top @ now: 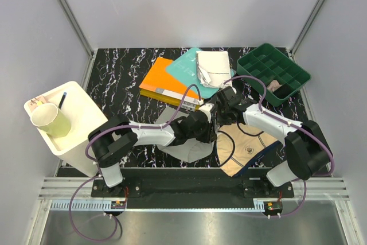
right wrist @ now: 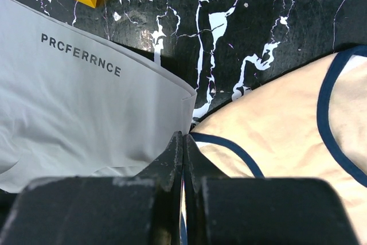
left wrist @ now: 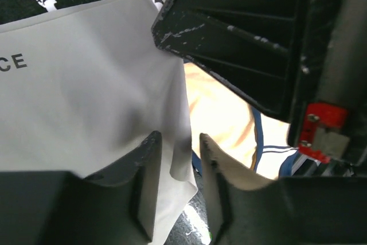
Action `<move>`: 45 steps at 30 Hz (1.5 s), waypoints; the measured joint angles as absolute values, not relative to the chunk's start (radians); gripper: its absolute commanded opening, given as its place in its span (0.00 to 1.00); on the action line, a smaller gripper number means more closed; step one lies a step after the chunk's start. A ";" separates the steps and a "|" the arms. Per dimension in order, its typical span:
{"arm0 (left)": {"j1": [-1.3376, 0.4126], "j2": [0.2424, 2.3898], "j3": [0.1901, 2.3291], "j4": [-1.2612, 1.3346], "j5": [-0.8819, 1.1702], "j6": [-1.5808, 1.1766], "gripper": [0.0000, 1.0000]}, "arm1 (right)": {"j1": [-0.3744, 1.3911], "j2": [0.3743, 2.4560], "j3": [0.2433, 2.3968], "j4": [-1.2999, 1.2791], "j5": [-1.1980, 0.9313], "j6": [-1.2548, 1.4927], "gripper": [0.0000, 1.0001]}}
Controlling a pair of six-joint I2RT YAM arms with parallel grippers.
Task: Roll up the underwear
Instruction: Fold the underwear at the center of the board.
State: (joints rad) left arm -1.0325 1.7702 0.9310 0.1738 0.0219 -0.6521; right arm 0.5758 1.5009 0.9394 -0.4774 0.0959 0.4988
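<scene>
The light grey underwear (top: 186, 147) lies on the black marble table under my left arm; its waistband lettering shows in the right wrist view (right wrist: 74, 119). The beige underwear with navy edging (top: 246, 147) lies right beside it, touching its edge (right wrist: 281, 136). My left gripper (top: 206, 123) is open, and its jaws straddle the grey brief's right edge (left wrist: 86, 101) in the left wrist view (left wrist: 180, 162). My right gripper (top: 221, 107) is shut, tips down where the grey and beige fabrics meet (right wrist: 183, 142); I cannot tell whether it pinches fabric.
An orange book (top: 163, 81), a teal book (top: 186, 67) and a white packet (top: 212, 67) lie behind the grippers. A green compartment tray (top: 274, 73) stands at the back right. A white bin (top: 80, 113) holding a cup (top: 50, 120) stands at the left. My right arm (left wrist: 246, 44) hangs close over the left gripper.
</scene>
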 measured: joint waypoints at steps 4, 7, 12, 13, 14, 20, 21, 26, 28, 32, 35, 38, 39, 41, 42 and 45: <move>-1.036 1.770 0.935 0.173 0.022 -0.650 0.05 | 0.576 1.501 0.943 -0.483 0.096 0.499 0.00; -1.038 1.771 0.936 0.173 0.023 -0.651 0.00 | 0.576 1.501 0.950 -0.493 0.095 0.499 0.00; -1.039 1.770 0.938 0.165 0.021 -0.645 0.00 | 0.576 1.506 0.985 -0.521 0.092 0.499 0.00; -1.039 1.769 0.941 0.158 0.019 -0.643 0.00 | 0.576 1.507 0.992 -0.523 0.090 0.499 0.00; -1.039 1.766 0.943 0.155 0.016 -0.639 0.00 | 0.576 1.508 1.003 -0.528 0.087 0.499 0.00; -1.032 1.685 0.943 0.114 -0.007 -0.624 0.00 | 0.576 1.522 1.079 -0.566 0.076 0.500 0.00; -1.028 1.667 0.943 0.106 -0.009 -0.622 0.00 | 0.576 1.526 1.092 -0.570 0.072 0.500 0.00; -0.988 1.597 0.931 0.093 -0.002 -0.621 0.00 | 0.581 1.549 1.149 -0.577 0.060 0.500 0.00; -0.968 1.568 0.911 0.088 0.002 -0.621 0.00 | 0.591 1.563 1.177 -0.577 0.059 0.502 0.00; -0.931 1.515 0.865 0.064 0.005 -0.621 0.00 | 0.618 1.594 1.231 -0.584 0.058 0.503 0.00; -0.900 1.477 0.832 0.048 0.009 -0.620 0.00 | 0.642 1.620 1.272 -0.595 0.059 0.506 0.00; -0.875 1.436 0.802 0.040 0.013 -0.616 0.00 | 0.664 1.655 1.319 -0.604 0.059 0.506 0.00; -0.870 1.428 0.797 0.038 0.014 -0.614 0.00 | 0.671 1.667 1.334 -0.605 0.059 0.507 0.00; -0.859 1.404 0.781 0.036 0.017 -0.610 0.00 | 0.685 1.690 1.365 -0.611 0.060 0.509 0.00; -0.854 1.391 0.773 0.035 0.017 -0.609 0.00 | 0.691 1.700 1.380 -0.612 0.060 0.509 0.00; -0.834 1.350 0.749 0.025 0.017 -0.606 0.00 | 0.707 1.726 1.421 -0.620 0.061 0.510 0.00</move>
State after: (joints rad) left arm -0.8341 1.3499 0.7490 0.0254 0.0166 -0.6064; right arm 0.7074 1.7260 1.4212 -0.6201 0.0612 0.5102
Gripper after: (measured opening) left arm 0.009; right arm 0.006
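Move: The right edge of the underwear stands between my left hand's open fingers, practically at the finger point. The underwear's centre, where the fold goes, lies some 11 cm left of my right hand, 3 cm back and 3 cm down. My right hand already holds this edge near the waistband corner. From it, the near end of the yellow box is about 6 cm ahead and 7 cm left; the peach garment's middle is roughly 12 cm right and 9 cm back. I shut my left fingers on the underwear's right edge while my right hand keeps its grip near the waistband corner. Then both hands rise, some 7 cm in all, and swing about 10 cm left and 3 to 4 cm forward, carrying the edge over the underwear towards its centre, both turning slightly counter-clockwise. ##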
